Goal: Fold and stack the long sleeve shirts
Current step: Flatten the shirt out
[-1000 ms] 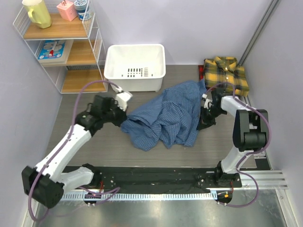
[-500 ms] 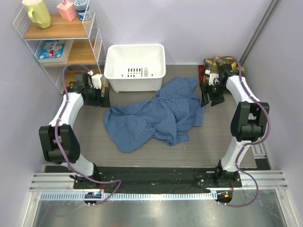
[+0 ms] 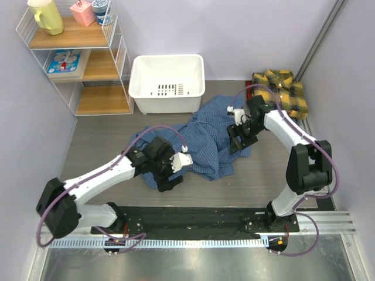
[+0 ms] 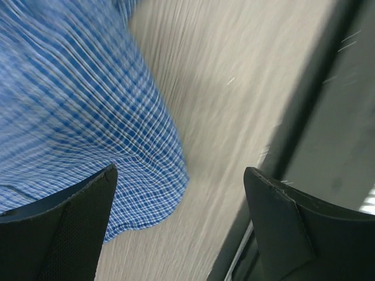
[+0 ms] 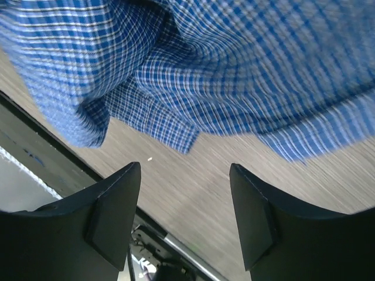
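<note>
The blue checked long sleeve shirt (image 3: 202,137) lies crumpled in the middle of the table. The yellow-and-dark plaid shirt (image 3: 280,91) rests folded at the back right corner. My left gripper (image 3: 169,180) hovers at the blue shirt's near left hem, open; in the left wrist view its empty gripper (image 4: 181,196) frames the hem (image 4: 82,123) and bare table. My right gripper (image 3: 235,139) is over the blue shirt's right side, open; the right wrist view shows that gripper (image 5: 184,196) above bare table with folds of blue cloth (image 5: 234,70) beyond its fingertips.
A white plastic bin (image 3: 167,82) stands at the back centre, just behind the blue shirt. A wire shelf rack (image 3: 73,55) holding small items fills the back left corner. The black mounting rail (image 3: 187,218) runs along the near edge. Walls close in on both sides.
Both grippers went from shut to open. The left arm swung out to the back left, then in to the shirt's near hem. The right arm came back from the plaid shirt.
</note>
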### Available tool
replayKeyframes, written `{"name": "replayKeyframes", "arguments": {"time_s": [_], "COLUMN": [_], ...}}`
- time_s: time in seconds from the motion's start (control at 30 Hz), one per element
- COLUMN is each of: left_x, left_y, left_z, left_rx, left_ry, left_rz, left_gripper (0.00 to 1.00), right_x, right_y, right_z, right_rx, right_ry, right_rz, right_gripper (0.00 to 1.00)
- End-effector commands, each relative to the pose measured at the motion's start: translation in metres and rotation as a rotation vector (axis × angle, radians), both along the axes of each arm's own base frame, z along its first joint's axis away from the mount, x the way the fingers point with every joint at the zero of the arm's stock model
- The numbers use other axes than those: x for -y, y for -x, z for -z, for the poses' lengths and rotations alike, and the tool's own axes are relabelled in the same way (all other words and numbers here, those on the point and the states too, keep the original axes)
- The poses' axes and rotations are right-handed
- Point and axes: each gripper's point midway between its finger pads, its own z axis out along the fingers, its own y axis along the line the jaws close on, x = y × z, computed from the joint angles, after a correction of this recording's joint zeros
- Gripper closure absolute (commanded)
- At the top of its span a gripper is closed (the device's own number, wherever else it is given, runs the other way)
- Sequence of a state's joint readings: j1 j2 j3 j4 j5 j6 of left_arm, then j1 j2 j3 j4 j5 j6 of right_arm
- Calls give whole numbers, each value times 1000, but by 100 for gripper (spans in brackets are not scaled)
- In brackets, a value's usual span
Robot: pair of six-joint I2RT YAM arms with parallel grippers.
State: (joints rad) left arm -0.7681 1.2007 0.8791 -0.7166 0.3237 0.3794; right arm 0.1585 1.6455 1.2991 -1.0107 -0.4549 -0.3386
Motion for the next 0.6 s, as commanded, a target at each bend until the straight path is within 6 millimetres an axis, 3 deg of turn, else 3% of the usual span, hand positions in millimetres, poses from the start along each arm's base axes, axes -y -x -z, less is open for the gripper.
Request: {"name": "replayKeyframes", "arguments": {"time_s": [0.0, 0.03, 0.07, 0.17, 0.23, 0.27, 0.3, 0.33, 0.37, 0.4, 0.43, 0.47, 0.53, 0.57], "left_x": [-11, -15, -12, -19, -28, -29, -36, -35, -48, -51, -84, -99, -137, -146], "left_y": [-34, -34, -47, -58, -55, -62, -47, -42, -59, -58, -69, -79, -95, -102], "left_z": [35, 45, 47, 63, 71, 62, 52, 37, 10, -8, -25, -38, -30, -26], "left_rx": [151, 151, 201, 228, 202, 202, 123, 70, 61, 21, 24, 58, 24, 15], "left_ry": [-182, -207, -211, -275, -336, -336, -318, -260, -186, -100, -77, -67, -94, -109], "left_rz": [-34, -40, -71, -124, -119, -143, -129, -123, -199, -211, -317, -330, -430, -464], "left_gripper": [11, 11, 12, 24, 52, 64, 80, 85, 90, 96, 97, 99, 100, 100], "right_x": [-16, -14, -14, -6, 2, 13, 19, 24, 34, 41, 45, 52, 53, 53], "right_y": [-17, -19, -25, -29, -26, -26, -22, -20, -20, -18, -17, -18, -20, -22], "right_z": [28, 34, 40, 59, 75, 80, 88, 89, 90, 92, 91, 90, 87, 85], "right_rx": [37, 38, 52, 43, 22, 21, -1, -11, -18, -26, -30, -30, -28, -24], "right_ry": [-7, 10, 18, 75, 123, 175, 196, 210, 222, 235, 243, 249, 251, 249], "right_rz": [-9, -3, 0, -2, -11, 2, 5, 0, 22, 30, 31, 35, 29, 25], "right_gripper": [33, 33, 32, 33, 33, 35, 36, 38, 42, 44, 47, 51, 56, 56]}}
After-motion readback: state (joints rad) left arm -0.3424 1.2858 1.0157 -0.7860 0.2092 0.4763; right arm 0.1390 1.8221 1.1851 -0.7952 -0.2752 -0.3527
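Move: The left hand, open and empty, has the near left corner of the blue checked shirt about 3 cm ahead, 3 cm to its left and 9 cm below. The shirt's bulk lies some 12 cm ahead and 11 cm right, the white basket about 30 cm straight ahead. From the right hand, the shirt's right edge is 2 cm ahead, 4 cm right and 10 cm down; the folded plaid shirt sits roughly 16 cm ahead and 14 cm right. Down about 8 cm and slightly forward and left, the left hand sinks onto the shirt's near left corner, shuts its fingers on the cloth, then swings up, forward and left with it, turning some 20 degrees counter-clockwise. The right hand drops 9 cm to the shirt's right edge, then eases about 4 cm right, its fingers part closing around the edge without shutting. ##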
